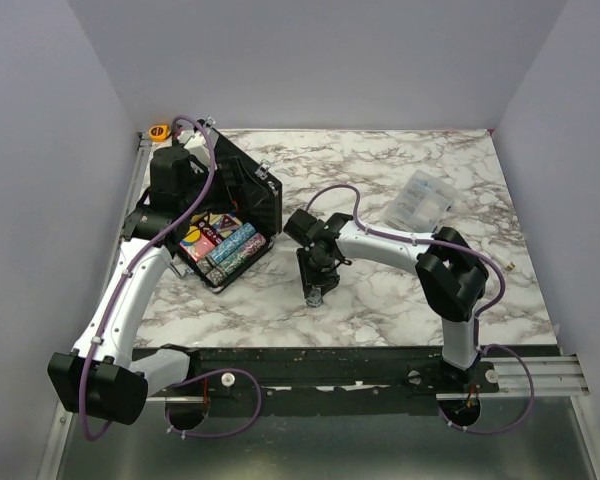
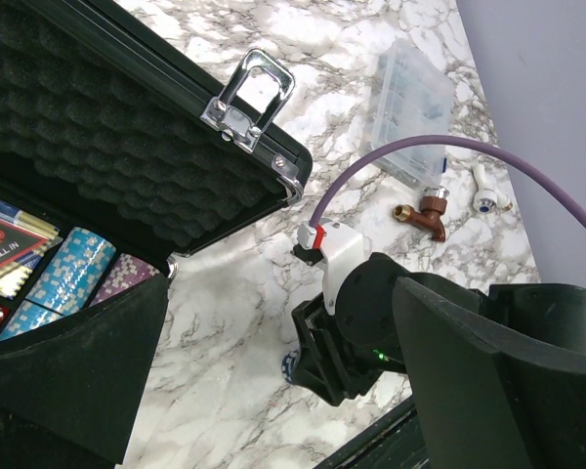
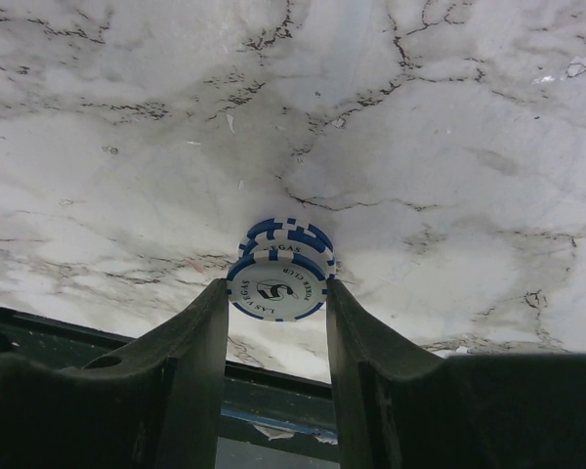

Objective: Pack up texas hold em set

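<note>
The black hinged case [image 1: 242, 190] stands open at the back left, its foam-lined lid [image 2: 98, 147] raised and its silver latch [image 2: 249, 98] showing. Rows of multicoloured chips [image 1: 230, 250] and card decks lie in it. My left gripper [image 2: 281, 293] is open and empty over the case [image 1: 185, 190]. My right gripper [image 1: 315, 292] points down at the table in front of the case. It is opening around a small stack of blue-and-white chips [image 3: 278, 274] between its fingertips [image 3: 207, 303]. An edge of that stack shows in the left wrist view [image 2: 291, 363].
A clear plastic box [image 1: 420, 200] lies at the back right, with a brass fitting [image 2: 425, 215] and a white part [image 2: 488, 191] near it. An orange tape roll [image 1: 159, 131] sits in the back left corner. The table's black front rail [image 3: 273, 391] is just in front of the right gripper.
</note>
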You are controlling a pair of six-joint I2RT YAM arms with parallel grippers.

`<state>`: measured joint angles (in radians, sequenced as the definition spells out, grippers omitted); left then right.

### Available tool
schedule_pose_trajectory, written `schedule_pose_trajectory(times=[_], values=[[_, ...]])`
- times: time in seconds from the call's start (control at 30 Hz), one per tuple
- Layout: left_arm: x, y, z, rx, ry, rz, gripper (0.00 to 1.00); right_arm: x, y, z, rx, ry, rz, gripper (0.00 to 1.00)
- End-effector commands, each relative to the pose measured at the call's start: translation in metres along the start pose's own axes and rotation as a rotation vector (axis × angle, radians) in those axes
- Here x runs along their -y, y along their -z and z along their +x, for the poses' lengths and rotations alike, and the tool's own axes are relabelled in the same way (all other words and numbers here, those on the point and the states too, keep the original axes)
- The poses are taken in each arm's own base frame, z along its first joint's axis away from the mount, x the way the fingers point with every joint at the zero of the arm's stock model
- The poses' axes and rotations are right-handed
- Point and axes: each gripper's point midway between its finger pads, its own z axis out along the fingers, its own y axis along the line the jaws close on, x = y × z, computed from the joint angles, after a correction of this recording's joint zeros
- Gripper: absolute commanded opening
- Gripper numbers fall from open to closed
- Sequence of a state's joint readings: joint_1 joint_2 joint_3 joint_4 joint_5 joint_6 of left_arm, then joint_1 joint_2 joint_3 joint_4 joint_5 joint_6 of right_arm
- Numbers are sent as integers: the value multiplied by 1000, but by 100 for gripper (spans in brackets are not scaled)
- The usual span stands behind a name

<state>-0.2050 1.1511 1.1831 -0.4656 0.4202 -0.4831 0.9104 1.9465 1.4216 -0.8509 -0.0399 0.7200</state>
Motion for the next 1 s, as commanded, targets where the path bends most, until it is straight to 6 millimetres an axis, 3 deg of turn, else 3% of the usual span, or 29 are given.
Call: schedule_pose_trajectory(times=[0.0,0.27,0.73,0.97], values=[[8,3,-1,6,-13,28,97,-4,-5,5,-13,-11,-9,42],[7,3,-1,6,-12,26,97,-3,-7,8,-16,-13,-7,47],[9,4,-1,7,-15,31,97,-8,4,5,8,-99,-42,72],[10,5,-2,11,-18,33,97,-8,-5,11,-43,-166,-18,70]])
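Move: Practically under the right hand, about 1 cm lower and 1 cm ahead, lies the last loose chip on the table; the fingers still hold more chips right over it. From the right hand the poker case's open tray is some 16 cm ahead and 27 cm to the left, at about the same height; the brown pipe fitting lies about 10 cm ahead and 27 cm to the right. From the idle left hand that chip is roughly 11 cm back, 13 cm to the right and 26 cm below. Opening its fingers from a bit under half to nearly three-quarters, the right hand lets go of the held chips on top of the table chip, sinking about half a centimetre meanwhile. It eases back towards its base by roughly 1 cm and turns some 5 degrees clockwise near the end, the fingers staying low on either side of the stack. ##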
